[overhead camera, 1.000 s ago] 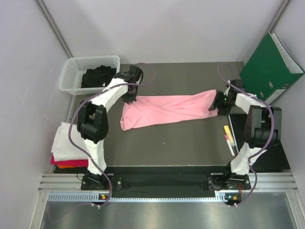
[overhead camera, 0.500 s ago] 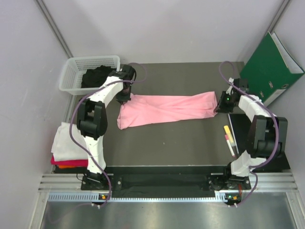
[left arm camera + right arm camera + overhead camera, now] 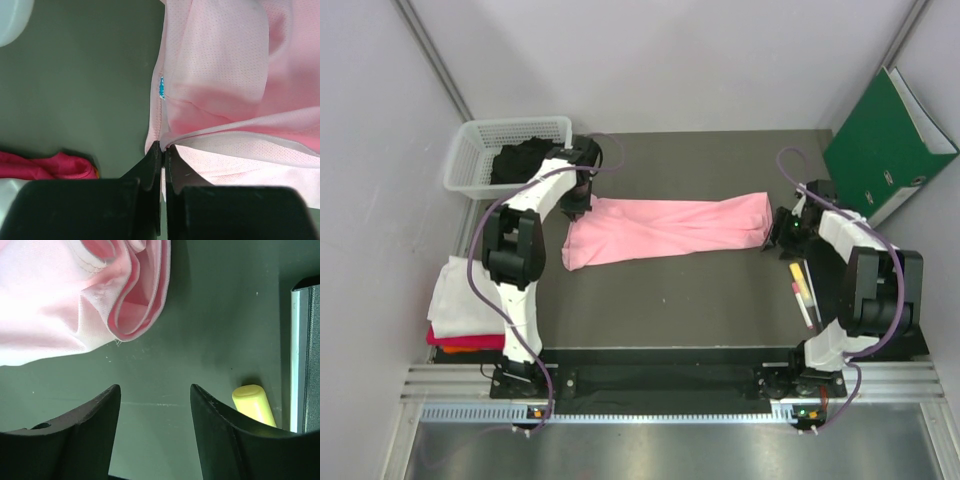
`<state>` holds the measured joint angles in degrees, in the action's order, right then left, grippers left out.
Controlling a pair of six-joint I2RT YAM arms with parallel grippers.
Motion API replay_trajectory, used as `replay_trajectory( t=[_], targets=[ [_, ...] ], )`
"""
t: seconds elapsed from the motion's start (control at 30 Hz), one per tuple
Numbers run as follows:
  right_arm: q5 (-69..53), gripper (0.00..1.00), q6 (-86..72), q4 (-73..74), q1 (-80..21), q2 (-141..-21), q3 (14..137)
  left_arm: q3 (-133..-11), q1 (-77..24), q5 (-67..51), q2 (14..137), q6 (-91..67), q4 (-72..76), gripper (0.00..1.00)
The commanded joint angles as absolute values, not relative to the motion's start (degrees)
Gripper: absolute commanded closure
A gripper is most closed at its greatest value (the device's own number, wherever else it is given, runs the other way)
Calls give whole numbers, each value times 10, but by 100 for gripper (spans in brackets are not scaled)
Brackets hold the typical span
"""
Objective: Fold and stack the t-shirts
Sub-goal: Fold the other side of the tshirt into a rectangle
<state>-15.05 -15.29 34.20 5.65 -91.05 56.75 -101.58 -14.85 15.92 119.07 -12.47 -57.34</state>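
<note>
A light pink t-shirt (image 3: 670, 228) lies stretched in a long band across the dark table. My left gripper (image 3: 578, 208) is at the band's left end. In the left wrist view its gripper (image 3: 163, 147) is shut, pinching the hem of the pink t-shirt (image 3: 225, 75). My right gripper (image 3: 782, 232) stands just off the right end. In the right wrist view that gripper (image 3: 155, 390) is open over bare table, and the bunched end of the pink t-shirt (image 3: 60, 305) lies a little beyond its tips. Folded t-shirts are stacked at the left edge, white (image 3: 455, 295) over magenta-red (image 3: 470, 342).
A white mesh basket (image 3: 470, 150) at the back left holds a black t-shirt (image 3: 525, 160). Pink and yellow markers (image 3: 800, 285) lie near my right arm, and the yellow marker (image 3: 252, 402) is beside my right finger. A green binder (image 3: 885, 140) leans at the back right.
My right gripper closed briefly, then opened and let go of the shirt's right end, drawing back slightly. My left gripper pulled the left end of the shirt leftward.
</note>
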Motion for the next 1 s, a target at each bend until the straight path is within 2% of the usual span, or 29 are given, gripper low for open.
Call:
replay_trajectory(
  t=[0.0,0.33,0.9,0.97],
  targets=[
    [-168,41,-166,317,52,-903,614,-1043,-145,156,1195,-127,-586,100],
    [-181,47,-167,288,38,-947,675,-1047,-145,156,1202,-120,-587,100],
    [-161,58,-188,232,-12,-1027,672,-1064,-144,156,1215,-114,-590,100],
    [-161,74,-186,224,-18,-1034,675,-1063,-144,156,1216,-113,-591,100]
  ],
)
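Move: The t-shirt's near right corner lies about 6 cm ahead of the open right hand and 4 cm to its left, roughly 2 cm lower. The yellow marker is some 7 cm to that hand's right and 4 cm back; the pink marker is also about 7 cm to the right, but 9 cm back. From the left hand, already pinching the shirt's far left part, that same corner is around 47 cm to the right and 7 cm nearer the base, slightly below. The t-shirt's near right corner is approached by the right hand, which goes forward about 6.5 cm in a low arc, rising some 3.5 cm, then sinking 4 cm while easing 3 cm left. On the way down its wide-open fingers narrow by about a third, bringing the folded hem layers between the tips. The left hand stays put and keeps its pinch on the shirt's other end. ##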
